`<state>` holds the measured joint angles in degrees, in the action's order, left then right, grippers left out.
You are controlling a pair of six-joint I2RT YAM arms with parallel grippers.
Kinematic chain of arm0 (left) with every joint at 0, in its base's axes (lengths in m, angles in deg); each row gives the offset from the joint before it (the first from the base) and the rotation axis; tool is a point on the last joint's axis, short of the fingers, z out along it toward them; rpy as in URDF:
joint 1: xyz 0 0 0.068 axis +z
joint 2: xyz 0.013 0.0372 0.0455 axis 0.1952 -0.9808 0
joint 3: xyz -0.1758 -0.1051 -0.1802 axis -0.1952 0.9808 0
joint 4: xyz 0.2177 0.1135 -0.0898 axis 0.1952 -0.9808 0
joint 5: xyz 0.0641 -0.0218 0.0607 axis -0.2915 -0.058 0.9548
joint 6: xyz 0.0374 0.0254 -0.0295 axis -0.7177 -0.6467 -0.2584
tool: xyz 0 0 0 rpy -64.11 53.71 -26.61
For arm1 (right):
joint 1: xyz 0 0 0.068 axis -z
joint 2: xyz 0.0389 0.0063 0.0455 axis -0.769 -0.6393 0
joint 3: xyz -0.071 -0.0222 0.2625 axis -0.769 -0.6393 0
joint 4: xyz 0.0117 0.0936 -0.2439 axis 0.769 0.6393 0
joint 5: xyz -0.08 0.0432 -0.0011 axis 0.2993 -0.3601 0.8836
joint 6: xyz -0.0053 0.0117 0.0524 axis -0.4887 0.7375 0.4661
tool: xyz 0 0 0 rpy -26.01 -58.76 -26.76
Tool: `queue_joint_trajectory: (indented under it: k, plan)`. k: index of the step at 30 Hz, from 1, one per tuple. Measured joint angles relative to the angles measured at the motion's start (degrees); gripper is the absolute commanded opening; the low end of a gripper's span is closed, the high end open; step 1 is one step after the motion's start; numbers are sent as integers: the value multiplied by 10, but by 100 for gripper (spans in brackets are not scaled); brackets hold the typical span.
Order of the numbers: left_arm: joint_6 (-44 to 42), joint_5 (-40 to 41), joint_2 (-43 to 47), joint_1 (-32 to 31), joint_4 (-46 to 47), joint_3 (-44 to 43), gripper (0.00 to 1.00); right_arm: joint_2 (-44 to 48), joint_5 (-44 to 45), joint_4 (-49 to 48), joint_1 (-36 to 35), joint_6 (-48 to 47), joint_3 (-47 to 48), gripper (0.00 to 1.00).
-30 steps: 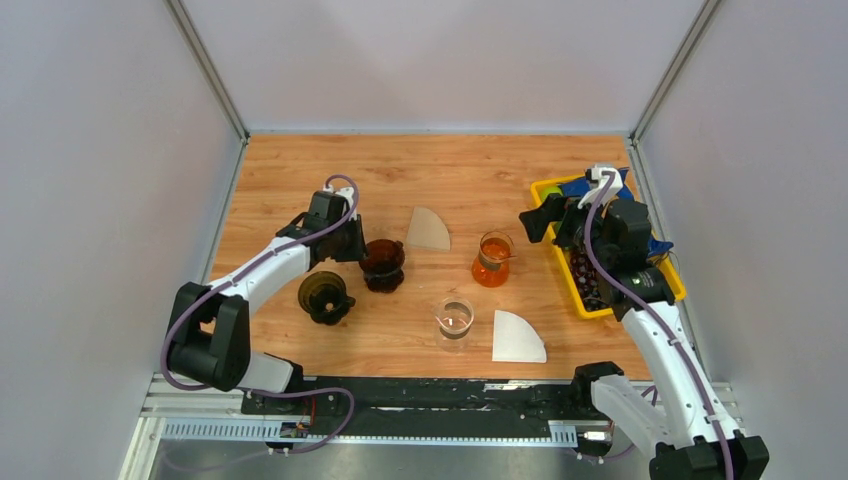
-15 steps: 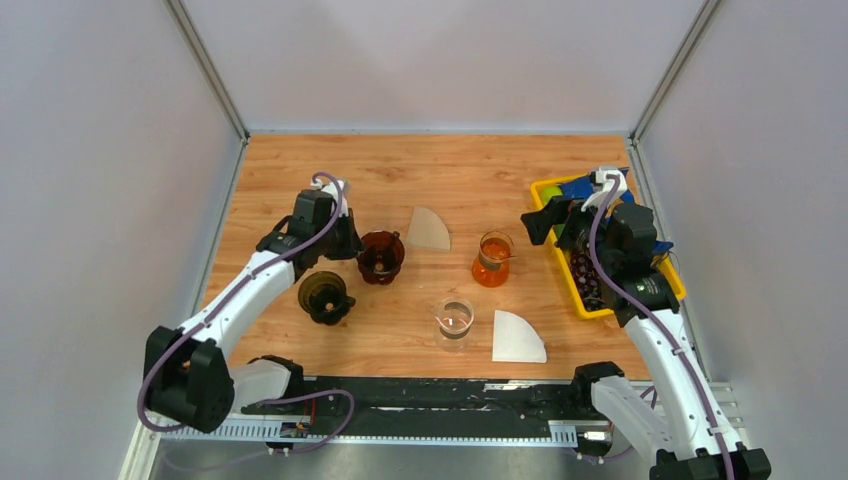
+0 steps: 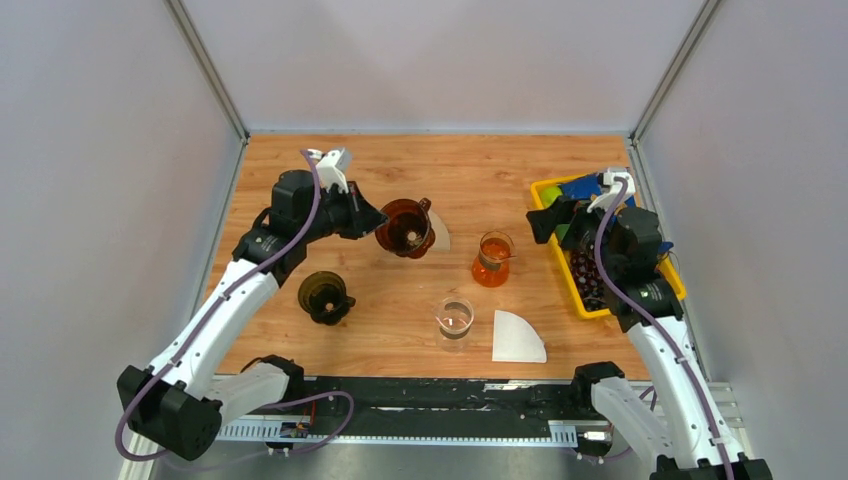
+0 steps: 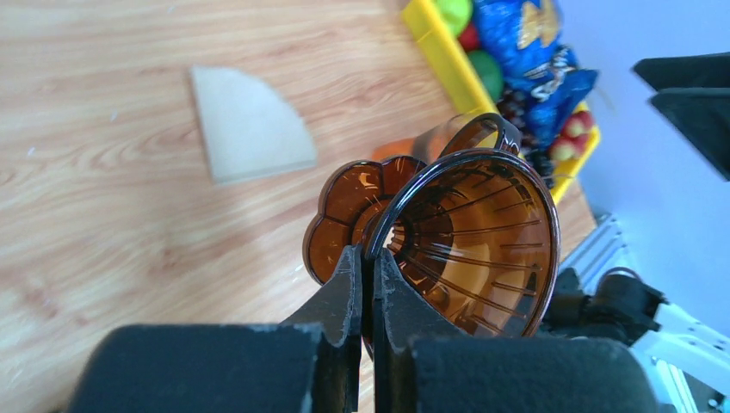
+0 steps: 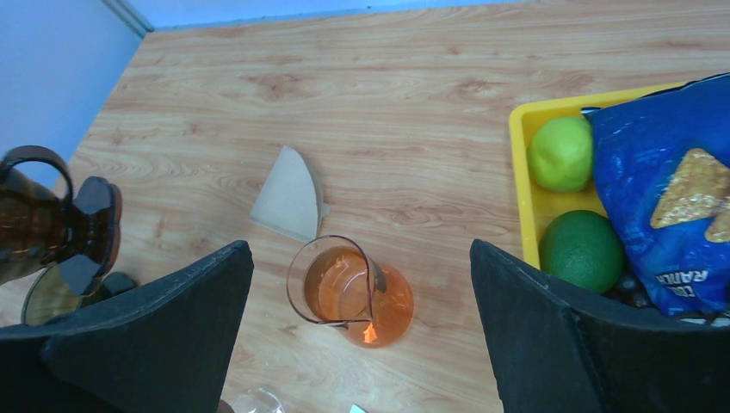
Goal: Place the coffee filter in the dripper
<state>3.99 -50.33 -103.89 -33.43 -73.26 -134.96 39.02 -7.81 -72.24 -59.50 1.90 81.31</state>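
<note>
My left gripper (image 3: 372, 221) is shut on the rim of a brown translucent dripper (image 3: 405, 227) and holds it tilted above the table; the wrist view shows its ribbed cone (image 4: 469, 237) pinched between the fingers (image 4: 349, 284). A beige coffee filter (image 3: 432, 231) lies flat just behind the dripper, also in the left wrist view (image 4: 245, 125) and the right wrist view (image 5: 291, 196). A white coffee filter (image 3: 516, 338) lies near the front. My right gripper (image 5: 361, 344) is open and empty above the yellow tray's left edge.
A second dark dripper (image 3: 325, 296) stands at front left. A small clear glass (image 3: 454, 318) stands beside the white filter. An orange flask (image 3: 491, 260) stands mid-table. A yellow tray (image 3: 545, 190) with fruit and a blue chip bag (image 5: 671, 198) sits at right.
My left gripper has lifted the brown dripper off the table, carried it back and to the right, and tilted it. The right arm has barely shifted.
</note>
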Motion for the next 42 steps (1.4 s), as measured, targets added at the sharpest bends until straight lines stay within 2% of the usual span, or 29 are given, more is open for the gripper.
queue_joint_trajectory:
  k: [4,8,13,19,29,42]
  plan:
    - [11,-14,-35,-22,20,-51,0,20,54,0,0,10,0,100]
    - [17,-15,-108,-50,34,-120,0,42,121,0,0,21,-2,100]
    - [15,-9,-214,-91,23,-215,0,67,203,0,0,33,-13,100]
    - [9,0,-307,-139,5,-288,0,83,272,0,0,45,-31,100]
    - [-11,32,-439,-192,-68,-409,0,65,287,1,0,50,-36,100]
    - [-29,39,-512,-205,-130,-508,2,65,287,2,0,51,-41,100]
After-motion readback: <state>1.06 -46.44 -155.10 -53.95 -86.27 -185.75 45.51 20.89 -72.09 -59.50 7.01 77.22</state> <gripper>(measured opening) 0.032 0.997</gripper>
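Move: Off to the left hand's right, some 24 cm away and 5 cm farther out, stands the orange-bottomed carafe, its middle about 20 cm below the hand that already holds the brown dripper. The tan filter lies on the table some 16 cm ahead and 10 cm right, 26 cm down; the empty beaker stands roughly 12 cm back and 15 cm right, 21 cm down. From the right hand the carafe is about 10 cm left, 4 cm ahead and 20 cm below. Carrying the still-gripped dripper by its rim, the left hand sweeps about 21 cm right and some 6 cm forward towards the carafe, rising about 4 cm at first, then sinking nearly 8 cm and slowing as it turns some 20 degrees clockwise. Out of its way, the open, empty right hand shifts about 8 cm right, away from the carafe, swinging some 30 degrees clockwise, then stays there. ##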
